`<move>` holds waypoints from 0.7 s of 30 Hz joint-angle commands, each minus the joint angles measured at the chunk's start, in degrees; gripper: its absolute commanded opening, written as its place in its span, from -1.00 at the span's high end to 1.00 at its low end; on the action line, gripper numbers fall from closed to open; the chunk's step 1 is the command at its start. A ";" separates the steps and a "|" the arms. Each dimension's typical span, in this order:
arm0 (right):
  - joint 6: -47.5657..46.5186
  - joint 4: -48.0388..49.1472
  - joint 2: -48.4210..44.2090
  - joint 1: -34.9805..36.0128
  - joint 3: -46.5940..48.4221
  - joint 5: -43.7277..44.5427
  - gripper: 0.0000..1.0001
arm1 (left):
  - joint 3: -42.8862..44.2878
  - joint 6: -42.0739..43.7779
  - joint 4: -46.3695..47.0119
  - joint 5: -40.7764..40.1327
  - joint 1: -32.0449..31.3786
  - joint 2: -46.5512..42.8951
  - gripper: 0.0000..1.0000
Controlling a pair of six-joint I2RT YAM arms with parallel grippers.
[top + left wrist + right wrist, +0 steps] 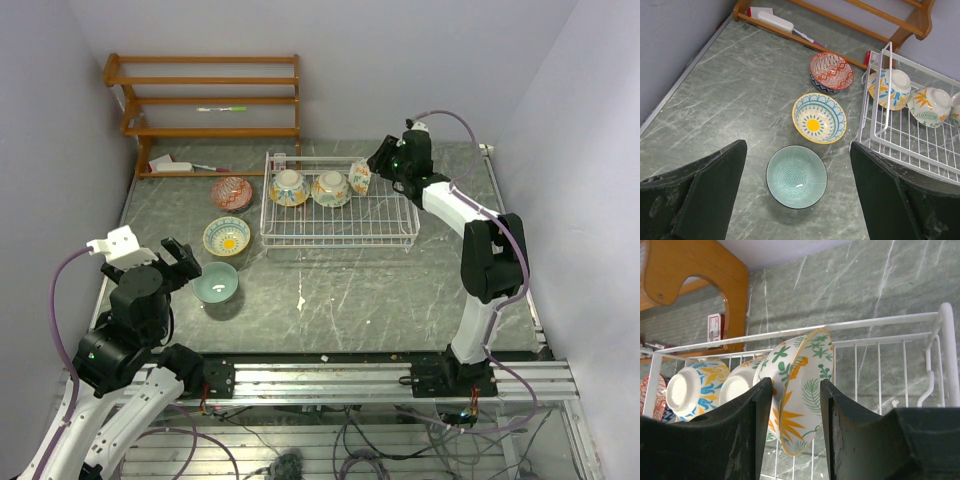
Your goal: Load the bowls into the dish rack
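Note:
Three bowls lie on the table left of the dish rack (340, 238): reddish (231, 192), yellow-blue (227, 237) and teal (216, 283). My left gripper (183, 262) hovers open above the teal bowl (796, 176), which shows between its fingers. In the rack's back row, a blue-orange bowl (289, 187) and an orange floral one (331, 188) rest upside down. A third floral bowl (810, 355) stands on its rim at the right. My right gripper (796, 381) straddles that rim, one finger outside, one inside, jaws wider than the bowl's wall.
A brown wooden slatted shelf (205, 100) stands against the back wall, with pens and a white block (172, 165) on its lowest board. Walls close in on the left and right. The rack's front rows (910, 145) hold nothing.

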 commanded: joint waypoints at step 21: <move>1.25 -1.39 -3.72 -0.14 -6.83 12.85 0.23 | 1.45 0.14 0.99 -0.45 0.41 -0.40 -0.91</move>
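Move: The bowl standing on edge in the dish rack is right at my right fingertips, its middle some 2 cm ahead and 4 cm below, straight in line sideways. The upturned middle bowl lies about 8 cm to my left and 5 cm down, level ahead; the upturned far-left bowl is about 18 cm left, also level ahead and 5 cm down. From my left hand the edge-standing bowl is roughly 36 cm ahead, 41 cm to the right and 15 cm lower. With my right fingers still half open about the rim, I sweep right, away from the middle bowl and towards the rack's right end, by about 4.5 cm, sinking some 2.5 cm as I go. The left finger, on the bowl's outer side, drags its upper edge over to the right; my hand swings about 12 degrees clockwise and eases back slightly at the finish. ##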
